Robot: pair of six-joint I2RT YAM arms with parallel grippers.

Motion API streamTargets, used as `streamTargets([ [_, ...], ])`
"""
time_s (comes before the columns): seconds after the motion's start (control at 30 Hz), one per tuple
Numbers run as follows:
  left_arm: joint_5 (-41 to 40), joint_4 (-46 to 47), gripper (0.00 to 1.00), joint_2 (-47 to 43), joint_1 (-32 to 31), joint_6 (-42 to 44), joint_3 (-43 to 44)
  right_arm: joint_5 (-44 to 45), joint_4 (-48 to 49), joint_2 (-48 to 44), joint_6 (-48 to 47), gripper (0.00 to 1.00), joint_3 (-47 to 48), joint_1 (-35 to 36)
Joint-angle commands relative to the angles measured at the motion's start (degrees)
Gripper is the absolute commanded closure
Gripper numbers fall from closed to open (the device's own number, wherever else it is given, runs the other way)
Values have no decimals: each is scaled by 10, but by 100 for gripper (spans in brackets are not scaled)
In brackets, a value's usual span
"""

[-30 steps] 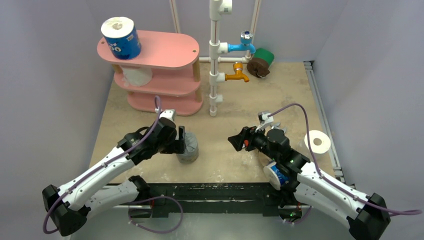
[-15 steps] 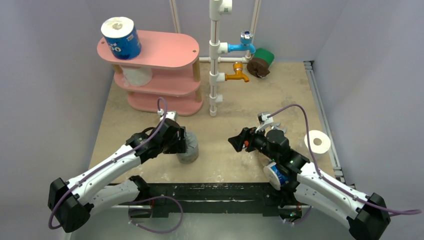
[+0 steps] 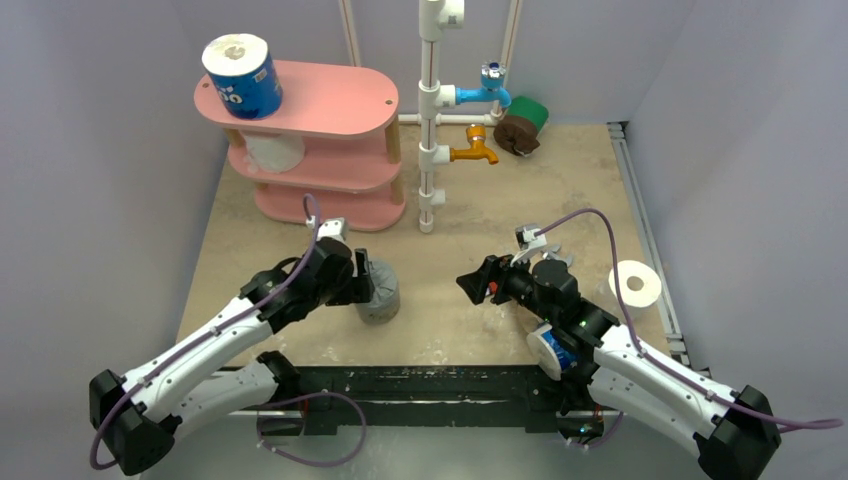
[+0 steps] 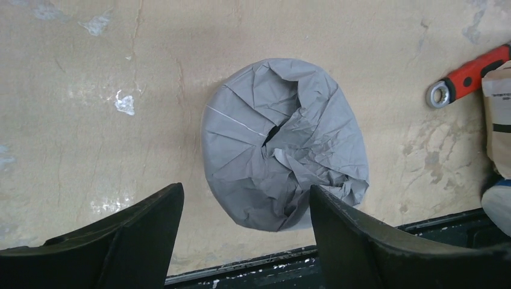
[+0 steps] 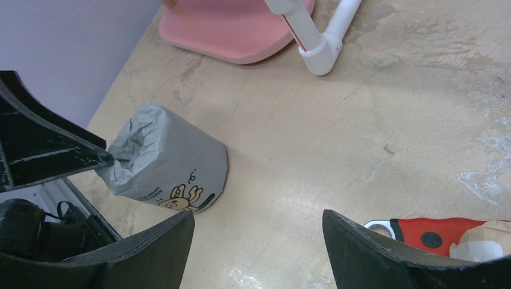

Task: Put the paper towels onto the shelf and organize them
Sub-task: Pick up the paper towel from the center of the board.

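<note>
A grey-wrapped paper towel roll (image 3: 379, 294) stands upright on the table, its crumpled top (image 4: 283, 141) facing the left wrist camera. My left gripper (image 3: 361, 279) is open over it (image 4: 244, 214). The right finger (image 4: 373, 241) is at the roll's edge and the left finger (image 4: 126, 232) stands apart from it. My right gripper (image 3: 468, 284) is open and empty (image 5: 259, 235), pointing at the grey roll (image 5: 166, 162). The pink shelf (image 3: 330, 100) holds a blue roll (image 3: 242, 76) on top and a white roll (image 3: 273, 151) on its middle tier.
A bare white roll (image 3: 636, 284) lies right of the right arm and a blue roll (image 3: 552, 348) sits under it. A green (image 3: 531, 112) and brown (image 3: 516, 134) roll lies right of the taps, by the back wall. A red-handled wrench (image 5: 446, 232) lies beside a brown-wrapped roll (image 4: 498, 108).
My left arm has shifted slightly at the grey roll and its jaws have narrowed a little. The roll has been nudged slightly right, and the right arm has not moved.
</note>
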Motion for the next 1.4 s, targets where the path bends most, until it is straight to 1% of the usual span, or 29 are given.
streamTargets([
  [0.0, -28, -25, 24, -35, 4, 13, 37, 7, 15, 1, -1, 21, 1, 1],
  [0.17, -45, -27, 23, -21, 7, 16, 47, 7, 15, -1, -1, 21, 1, 2],
  [0.43, -34, 10, 26, 57, 27, 11, 24, 5, 12, -3, -1, 21, 0, 1],
  [0.63, -16, 42, 29, 82, 35, 11, 9, 5, 10, -8, -1, 21, -2, 1],
  [0.93, -3, 62, 40, 100, 36, 7, -10, 4, 12, -9, 0, 21, -6, 1],
  [1.07, 4, 70, 43, 110, 36, 5, -17, 5, 12, -10, 0, 21, -6, 1],
  [1.17, 8, 76, 48, 115, 36, 4, -20, 6, 12, -11, 0, 21, -6, 2],
  [1.37, 8, 79, 61, 116, 36, 6, -24, 5, 13, -10, 1, 21, -8, 1],
])
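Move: The grey-wrapped paper towel stands about 3 cm ahead of the left gripper and 4 cm to its right, its middle some 8 cm below. The pink shelf is roughly 26 cm ahead and 6 cm left of that gripper. The white pipe's foot lies about 20 cm ahead and 14 cm right, the red wrench some 6 cm ahead and 28 cm right, both near 12 cm below. From the right gripper, the paper towel lies about 16 cm left, 1 cm ahead and 11 cm below. Lift the left gripper a couple of centimetres clear of the paper towel's top, then ease it slightly forward and sink it about 6 cm, putting the right finger into the crumpled core hole and the left finger down outside the roll's left side. While sinking, close the fingers to roughly half their opening, onto the wall between them. ##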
